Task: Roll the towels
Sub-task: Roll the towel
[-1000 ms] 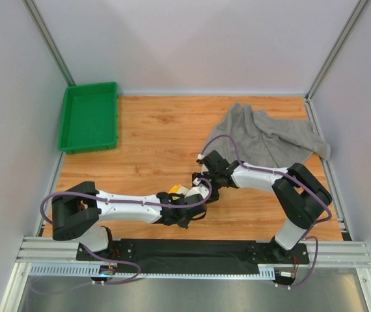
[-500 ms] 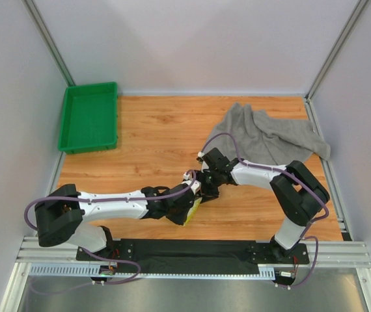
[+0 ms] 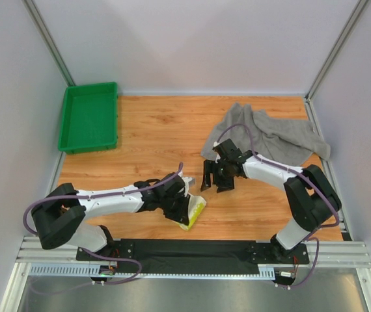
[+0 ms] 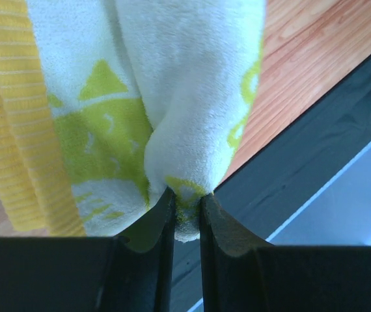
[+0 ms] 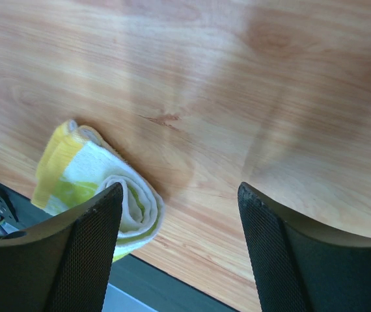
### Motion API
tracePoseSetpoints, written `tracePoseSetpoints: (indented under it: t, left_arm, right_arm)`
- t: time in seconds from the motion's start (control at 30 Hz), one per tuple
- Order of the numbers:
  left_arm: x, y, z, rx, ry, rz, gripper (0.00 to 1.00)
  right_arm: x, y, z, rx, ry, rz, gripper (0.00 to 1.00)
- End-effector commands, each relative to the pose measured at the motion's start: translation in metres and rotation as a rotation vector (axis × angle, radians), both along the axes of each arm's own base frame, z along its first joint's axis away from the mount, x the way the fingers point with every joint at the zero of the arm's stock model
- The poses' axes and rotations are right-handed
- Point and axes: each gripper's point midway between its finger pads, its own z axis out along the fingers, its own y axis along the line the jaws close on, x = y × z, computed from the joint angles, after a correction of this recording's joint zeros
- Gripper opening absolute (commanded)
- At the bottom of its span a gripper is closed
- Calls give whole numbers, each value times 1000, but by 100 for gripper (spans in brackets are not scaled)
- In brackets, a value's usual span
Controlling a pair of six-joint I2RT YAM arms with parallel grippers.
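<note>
The small white-yellow towel (image 3: pixel 195 212) with a green-yellow print lies rolled near the table's front edge. My left gripper (image 3: pixel 183 205) is shut on a fold of it; in the left wrist view the fingertips (image 4: pixel 166 203) pinch the soft cloth (image 4: pixel 192 130). My right gripper (image 3: pixel 215 182) hovers open a little behind and to the right of the roll, holding nothing. The right wrist view shows the roll's spiral end (image 5: pixel 84 170) beside the left finger of that gripper (image 5: pixel 180 192), with bare wood between the fingers. The grey towel (image 3: pixel 273 136) lies crumpled at the back right.
A green tray (image 3: pixel 89 118) stands at the back left corner. A black strip (image 3: pixel 192 250) runs along the near edge, just in front of the rolled towel. Grey walls enclose the wooden table (image 3: pixel 153 140) on three sides.
The right gripper has opened, let go of the small towel and drawn back to the right. The left gripper has kept hold of the roll near the front edge.
</note>
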Motion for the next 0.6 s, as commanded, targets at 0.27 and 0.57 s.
tracePoseSetpoints:
  t: [0.27, 0.57]
  left_arm:
    - [6, 7, -11, -122, 320, 125, 14]
    - [13, 24, -34, -106, 485, 221, 13]
  right_arm:
    - [-17, 19, 70, 328, -173, 67, 75]
    - [-36, 34, 55, 430, -132, 102, 75]
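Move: The left hand already grips the near end of the half-rolled towel; the roll's middle lies about 4 cm ahead of it, 3 cm to its right and 1 cm lower. From the open right hand that roll is roughly 8 cm back, 6 cm left and 1 cm lower. The towel's yellow hem lies about 12 cm left and 7 cm back of the right hand, and the grey towel's middle some 18 cm ahead and 15 cm right. Keeping its pinch on the near end of the roll, the left hand eases about 1.5 cm forward and down and slightly left while its fingers swing some 25 degrees back towards the base. The right hand, empty and open, first lifts about 5 cm, then comes back about 4 cm and a little left towards the roll, sinking slightly at the end as its fingers tilt further to the left. ##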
